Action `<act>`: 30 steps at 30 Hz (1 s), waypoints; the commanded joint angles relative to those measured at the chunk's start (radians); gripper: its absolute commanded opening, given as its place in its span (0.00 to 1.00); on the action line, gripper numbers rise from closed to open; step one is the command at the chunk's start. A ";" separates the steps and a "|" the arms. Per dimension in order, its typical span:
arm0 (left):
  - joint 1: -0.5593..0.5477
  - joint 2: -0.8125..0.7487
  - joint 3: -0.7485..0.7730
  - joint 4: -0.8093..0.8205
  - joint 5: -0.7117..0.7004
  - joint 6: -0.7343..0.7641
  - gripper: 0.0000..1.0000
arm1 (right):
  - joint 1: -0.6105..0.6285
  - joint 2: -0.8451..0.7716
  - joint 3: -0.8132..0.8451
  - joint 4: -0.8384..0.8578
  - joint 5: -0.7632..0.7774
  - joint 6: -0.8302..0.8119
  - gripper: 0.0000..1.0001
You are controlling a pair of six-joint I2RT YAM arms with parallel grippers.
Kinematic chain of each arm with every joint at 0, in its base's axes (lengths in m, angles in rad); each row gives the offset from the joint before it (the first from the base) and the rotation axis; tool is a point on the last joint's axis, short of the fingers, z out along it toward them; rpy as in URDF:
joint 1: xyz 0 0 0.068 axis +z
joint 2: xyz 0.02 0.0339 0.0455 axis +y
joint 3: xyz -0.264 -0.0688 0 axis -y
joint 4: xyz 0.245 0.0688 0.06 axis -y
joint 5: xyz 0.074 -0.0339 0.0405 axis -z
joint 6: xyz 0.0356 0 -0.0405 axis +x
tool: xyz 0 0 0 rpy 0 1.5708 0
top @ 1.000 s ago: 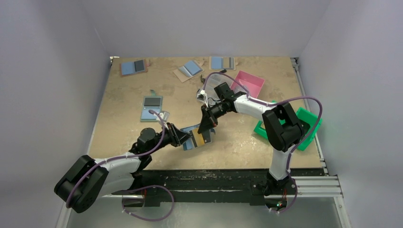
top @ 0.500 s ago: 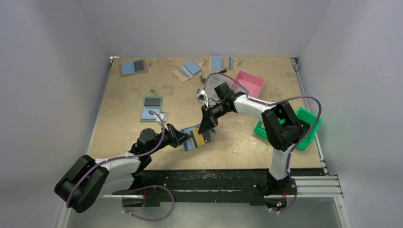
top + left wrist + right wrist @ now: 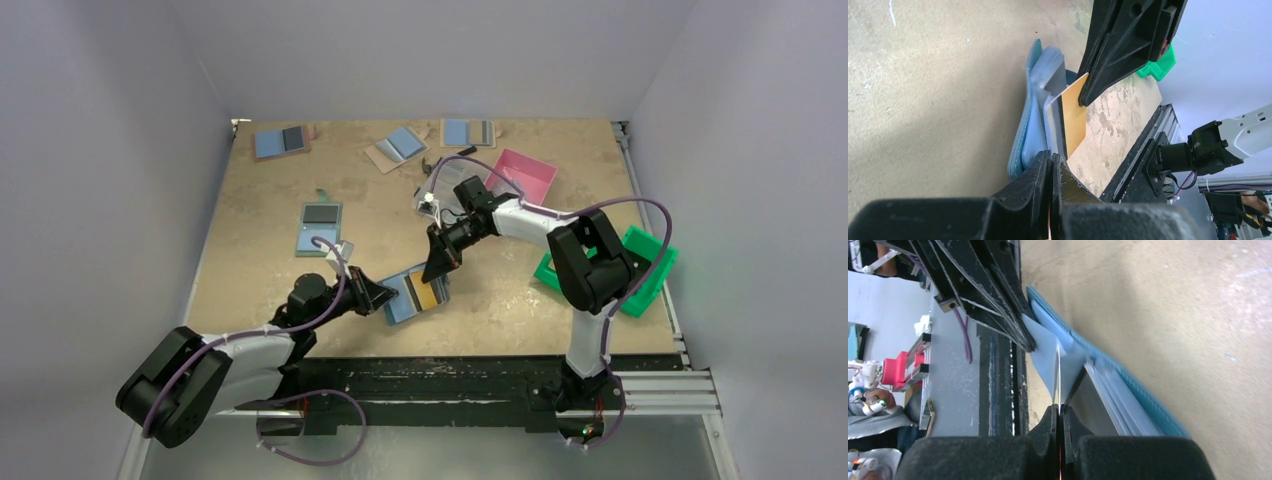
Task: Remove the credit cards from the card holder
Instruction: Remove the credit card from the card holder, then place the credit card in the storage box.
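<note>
The blue card holder is held open in the air near the table's front edge, between my two grippers. In the left wrist view, its stitched blue cover is held up off the table with pale sleeves lifted above it. My left gripper is shut on the holder's near edge. A yellow credit card with a dark stripe sticks partway out of the holder. My right gripper is shut on that card's far corner. In the right wrist view the card shows edge-on between the shut fingers.
A blue holder with a black panel lies to the left. Three more holders sit along the back. A pink tray and a green tray are on the right.
My left gripper has closed on the holder's edge. The right gripper has barely moved, with the yellow card in it.
</note>
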 commanded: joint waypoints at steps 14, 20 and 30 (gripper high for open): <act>0.048 0.068 0.033 -0.202 -0.134 0.022 0.00 | -0.064 -0.083 0.134 -0.354 0.052 -0.411 0.00; 0.053 0.089 0.084 -0.287 -0.137 0.048 0.00 | -0.181 -0.170 0.159 -0.419 0.077 -0.489 0.00; 0.057 0.077 0.200 -0.408 -0.110 0.108 0.00 | -0.598 -0.397 0.162 -0.467 0.237 -0.489 0.00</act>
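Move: The right fingers pinch the yellow card, its middle about 2 cm back, 1 left and 2 below them; the card holder's middle lies some 3 cm back, 2 left and 3 below. The pink box stands roughly 19 cm ahead and 20 right, the clear organizer 19 ahead and 5 right, both about 5 below. The left fingers grip the holder's flap, the holder's middle about 4 cm right, 1 back and 3 below. Right hand pulls the pinched yellow card 17 cm right, forward and up; left, gripping the flap, sinks 5 cm. ##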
